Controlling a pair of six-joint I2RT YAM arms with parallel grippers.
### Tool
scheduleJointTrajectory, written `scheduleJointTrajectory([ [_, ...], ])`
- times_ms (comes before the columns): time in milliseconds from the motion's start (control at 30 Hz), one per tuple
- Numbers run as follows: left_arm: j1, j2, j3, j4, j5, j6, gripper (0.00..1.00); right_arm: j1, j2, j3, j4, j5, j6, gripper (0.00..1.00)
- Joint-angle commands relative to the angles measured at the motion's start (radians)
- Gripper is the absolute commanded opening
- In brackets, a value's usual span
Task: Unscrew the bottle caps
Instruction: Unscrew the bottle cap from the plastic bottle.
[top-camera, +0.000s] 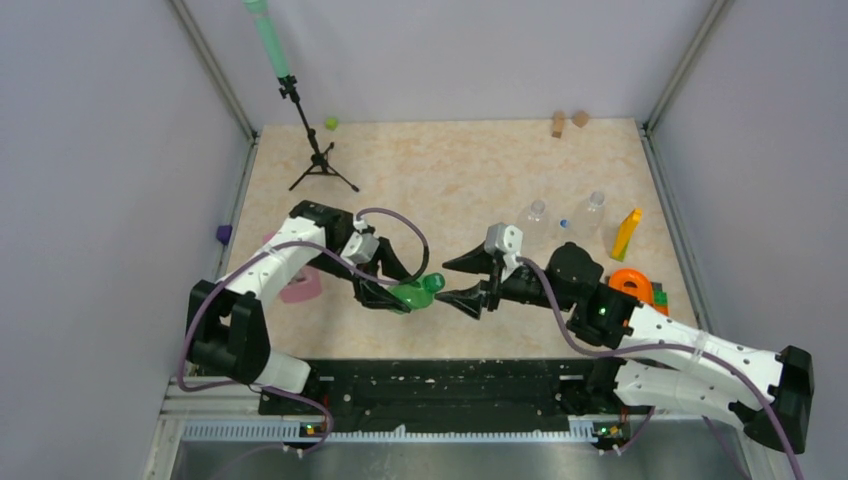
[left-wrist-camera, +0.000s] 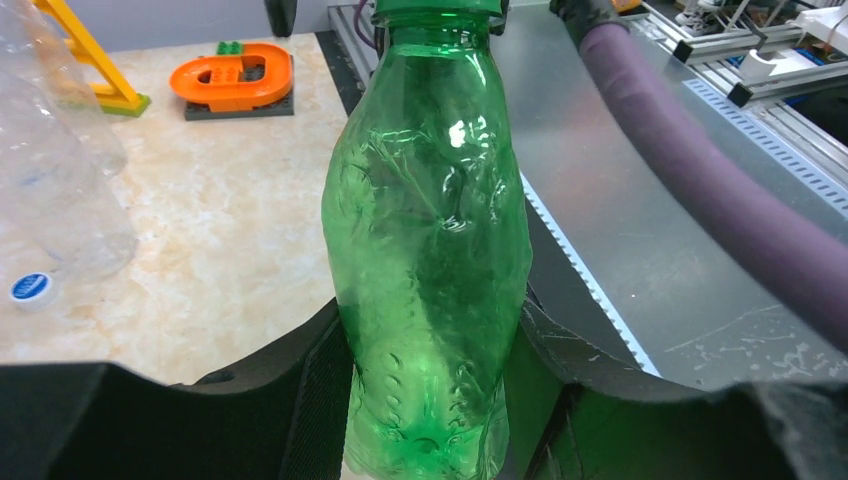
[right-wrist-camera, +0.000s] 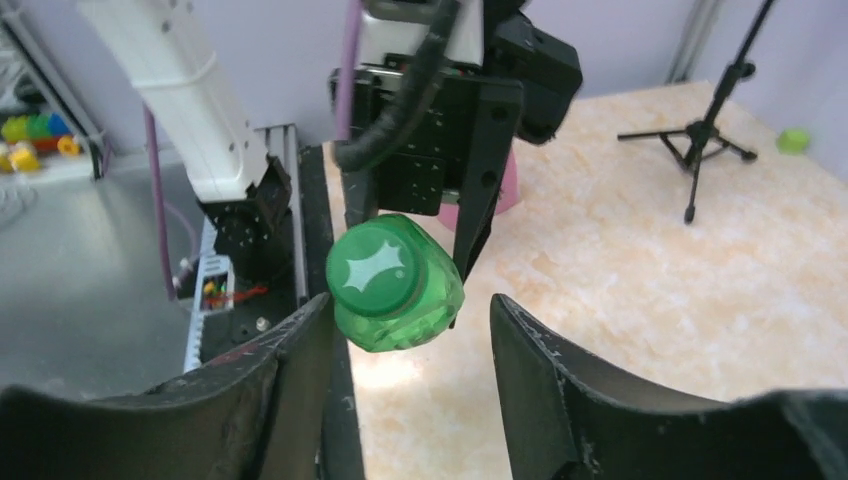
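Observation:
My left gripper (top-camera: 395, 290) is shut on the lower body of a translucent green bottle (top-camera: 408, 294), which it holds tilted above the table's near edge. In the left wrist view the bottle (left-wrist-camera: 430, 230) fills the gap between the left gripper's (left-wrist-camera: 430, 310) pads. A dark green cap (right-wrist-camera: 373, 268) with a white star sits on the bottle's neck and faces my right gripper (right-wrist-camera: 408, 300). That gripper is open, with a fingertip on either side just short of the cap and not touching it. Two clear bottles (top-camera: 535, 217) (top-camera: 592, 212) stand at the right, and a blue cap (top-camera: 564, 223) lies between them.
A yellow block (top-camera: 626, 234) and an orange ring on a dark base (top-camera: 632, 285) sit near the right arm. A small tripod (top-camera: 318, 160) stands at the back left, and a pink piece (top-camera: 300, 285) lies under the left arm. The metal rail (top-camera: 440, 385) runs along the near edge.

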Motion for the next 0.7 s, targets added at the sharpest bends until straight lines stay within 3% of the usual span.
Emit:
scheduleJointTrajectory([
  [0,0.004,-0.013,0.057,-0.043,0.139,-0.003,0.0,-0.015,0.011,0.032,0.038,0.089,0.182,0.65],
  [233,0.004,-0.05,0.064,-0.044,0.072,-0.062,0.0,-0.013,0.014,0.072,0.034,0.039,0.315,0.71],
  [433,0.015,-0.026,0.076,-0.043,0.045,-0.073,0.0,-0.013,0.016,0.12,-0.014,0.161,0.44,0.72],
  [667,0.016,-0.016,0.07,-0.044,0.047,-0.067,0.0,0.006,0.117,0.18,-0.062,0.157,0.392,0.7],
])
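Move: The right hand has just loosened its fingers. The green bottle's cap lies about 3 cm to its left, roughly level with it, and the green bottle's body some 7 cm left, 1 cm back and 3 cm lower. On the table, about 20 cm below this hand, the nearer clear bottle stands some 23 cm ahead and 22 cm right. From the left hand, which grips the bottle's lower part, the cap is about 7 cm right, 1 cm ahead and 6 cm up. With no grip on the cap any more, the right fingers spread wider, while the hand winds back for another turn: it rolls some 20 degrees clockwise, seen along its fingers towards the cap. It stays nearly in place at first, then rises about 3.5 cm and eases a little forward beside the cap. The left hand keeps its grip on the green bottle and lifts it by about 1.5 cm. ##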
